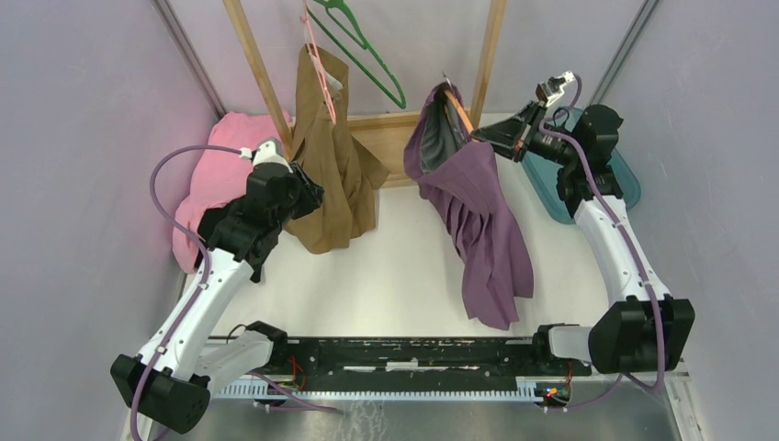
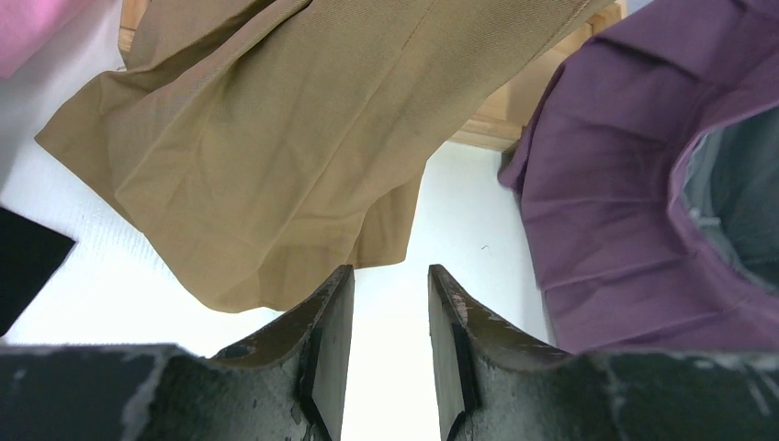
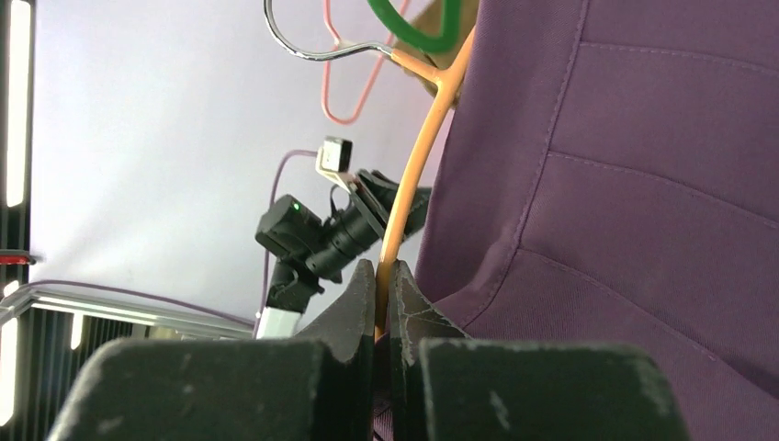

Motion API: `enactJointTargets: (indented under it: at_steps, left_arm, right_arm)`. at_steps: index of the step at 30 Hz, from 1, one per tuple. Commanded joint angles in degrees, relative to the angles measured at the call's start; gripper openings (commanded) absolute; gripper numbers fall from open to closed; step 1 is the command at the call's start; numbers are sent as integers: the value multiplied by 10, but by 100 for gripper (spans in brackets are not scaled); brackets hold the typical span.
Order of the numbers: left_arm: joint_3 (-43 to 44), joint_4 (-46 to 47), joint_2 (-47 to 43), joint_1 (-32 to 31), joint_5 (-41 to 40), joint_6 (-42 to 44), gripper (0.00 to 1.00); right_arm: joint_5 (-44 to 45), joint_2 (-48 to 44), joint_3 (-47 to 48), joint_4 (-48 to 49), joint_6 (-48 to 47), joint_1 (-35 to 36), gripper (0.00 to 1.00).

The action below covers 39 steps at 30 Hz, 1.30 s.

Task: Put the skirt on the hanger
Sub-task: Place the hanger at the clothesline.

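A purple pleated skirt [image 1: 487,211] hangs from an orange hanger [image 1: 457,112] held in the air at the back right, its hem trailing down to the white table. My right gripper [image 1: 482,133] is shut on the hanger's thin orange arm [image 3: 413,175], and the skirt's fabric [image 3: 625,202] lies right beside the fingers. My left gripper [image 1: 310,196] stands open with nothing between its fingers [image 2: 326,312], close to the lower edge of a brown garment [image 2: 276,138]. The purple skirt [image 2: 606,202] shows at the right of the left wrist view.
The brown garment [image 1: 335,175] hangs on a pink hanger from the wooden rack [image 1: 487,55] at the back. A green hanger [image 1: 363,46] hangs beside it. A pink cloth [image 1: 216,179] lies at the left. A teal tray [image 1: 551,184] sits at the back right.
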Motion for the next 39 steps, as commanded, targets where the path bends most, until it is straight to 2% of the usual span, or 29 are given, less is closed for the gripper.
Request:
enactJointTargets:
  at_steps: [1,20,27,34,39]
  left_arm:
    - [10,8,-14,2,3,33,42]
    - [38,-25,-4,2,-10,44,41]
    - [39,-32,-3,2,-16,44,40]
    - [41,-34,-1,3,-16,42,40]
    - [42,-36,-4,2,-17,41,40]
  right_arm:
    - [28,20,95,194,33,-3,1]
    - [164,276,304,564,261,-3,1]
    - [188,343,409,576,289,8,1]
    - [202,395,494,516,269,31,1]
    - [213,424,519,496,249,58,1]
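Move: The right hand still pinches the orange hanger with the purple skirt. Its free stretch of clothesline, out of view above the wooden frame, lies about 16 cm ahead, 6 cm left and some 20 cm up. The green hanger hangs roughly 19 cm left and 12 cm ahead of the hand; the right post stands about 13 cm straight ahead. From the left hand that stretch is roughly 18 cm ahead, 27 cm right and 35 cm up. The right arm carries the hanger forward and up, about 15 cm each, towards the clothesline, fingertips tilting upward. ##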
